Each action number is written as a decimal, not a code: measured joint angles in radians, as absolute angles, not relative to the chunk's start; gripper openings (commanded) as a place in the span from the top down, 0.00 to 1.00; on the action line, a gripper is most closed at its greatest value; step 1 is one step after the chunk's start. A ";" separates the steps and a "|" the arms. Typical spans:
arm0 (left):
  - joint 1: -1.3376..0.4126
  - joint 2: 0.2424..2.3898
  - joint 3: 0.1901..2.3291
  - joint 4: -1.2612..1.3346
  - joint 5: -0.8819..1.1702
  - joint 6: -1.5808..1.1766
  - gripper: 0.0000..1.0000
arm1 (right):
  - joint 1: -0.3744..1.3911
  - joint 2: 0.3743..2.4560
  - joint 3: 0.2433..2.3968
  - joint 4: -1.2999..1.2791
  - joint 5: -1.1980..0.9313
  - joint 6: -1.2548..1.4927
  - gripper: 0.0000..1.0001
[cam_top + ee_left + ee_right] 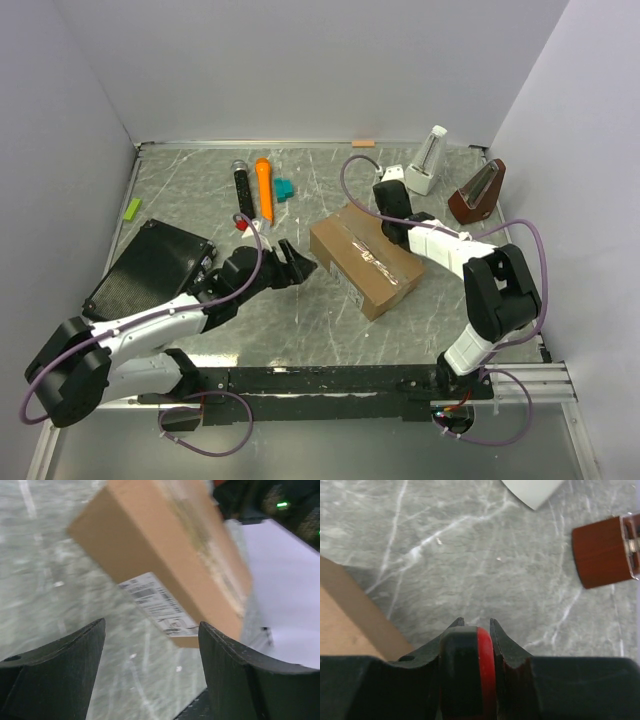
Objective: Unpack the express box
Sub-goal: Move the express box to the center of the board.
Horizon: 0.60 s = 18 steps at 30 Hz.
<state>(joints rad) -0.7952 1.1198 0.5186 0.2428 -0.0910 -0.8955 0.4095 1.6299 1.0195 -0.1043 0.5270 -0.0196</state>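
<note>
The express box (365,258), a brown carton with clear tape along its closed top seam, lies at the table's middle. A white shipping label (157,602) shows on its near side (165,555). My left gripper (298,264) hovers just left of the box, open, with only tabletop between its fingers (152,645). My right gripper (390,200) is at the box's far right corner. It is shut on a black-and-red tool (470,665) wedged between its fingers (476,622). An edge of the box (345,625) shows at the left of the right wrist view.
A flat black ribbed case (150,265) lies at the left. Behind it are a black stick (241,185), an orange tool (264,185), a teal piece (284,188) and a green piece (132,208). At the back right stand a white metronome (428,160) and a brown one (478,192).
</note>
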 measured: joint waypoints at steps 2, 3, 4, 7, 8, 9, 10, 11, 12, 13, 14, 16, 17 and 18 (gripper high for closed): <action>-0.795 1.125 0.498 0.312 -0.065 -0.912 0.18 | 0.418 1.631 1.019 -0.097 0.510 -0.022 1.00; -0.795 1.125 0.484 0.342 -0.057 -0.921 0.17 | 0.423 1.631 1.019 -0.095 0.505 -0.025 1.00; -0.795 1.126 0.466 0.379 -0.050 -0.931 0.16 | 0.431 1.631 1.019 -0.092 0.502 -0.028 1.00; -0.795 1.155 0.449 0.433 -0.029 -0.954 0.16 | 0.468 1.639 1.024 -0.086 0.503 -0.048 1.00; -0.795 1.173 0.452 0.444 -0.022 -0.957 0.16 | 0.484 1.645 1.032 -0.089 0.504 -0.052 1.00; -0.795 1.194 0.456 0.453 -0.015 -0.960 0.16 | 0.499 1.653 1.040 -0.090 0.503 -0.055 1.00; -0.795 1.214 0.457 0.465 -0.009 -0.964 0.16 | 0.517 1.661 1.050 -0.091 0.503 -0.057 1.00; -0.795 1.231 0.457 0.469 -0.002 -0.966 0.16 | 0.534 1.668 1.058 -0.091 0.503 -0.058 1.00; -0.795 1.243 0.457 0.471 0.003 -0.968 0.17 | 0.552 1.673 1.064 -0.093 0.503 -0.058 1.00; -0.795 1.254 0.457 0.475 0.007 -0.969 0.17 | 0.569 1.676 1.068 -0.094 0.503 -0.057 1.00; -0.795 1.262 0.457 0.478 0.012 -0.971 0.18 | 0.583 1.676 1.070 -0.098 0.503 -0.055 1.00; -0.795 1.276 0.457 0.483 0.020 -0.975 0.19 | 0.609 1.678 1.080 -0.123 0.503 -0.044 1.00; -0.795 1.281 0.457 0.483 0.023 -0.980 0.19 | 0.620 1.681 1.088 -0.140 0.503 -0.033 1.00; -0.795 1.283 0.457 0.483 0.026 -0.984 0.19 | 0.629 1.684 1.096 -0.154 0.503 -0.025 1.00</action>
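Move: The express box's middle lies about 12 cm back and 6 cm left of the right hand, some 5 cm below it. Around that hand, the white metronome stands roughly 8 cm ahead and 6 cm right, the brown metronome about 3 cm ahead and 17 cm right. From the left hand the box's middle is some 14 cm right, 1 cm ahead and 10 cm lower; the orange microphone lies about 18 cm ahead and 8 cm left. Sweep the right gripper, still shut on the red cutter, about 10 cm left at level height, easing back a little at the end and turning some 15 degrees counter-clockwise. Let its left side meet the box's far right-hand face and push the box along. Meanwhile bring the open left gripper some 3 cm down and as far right, close in at the box's left side, without closing the fingers. ##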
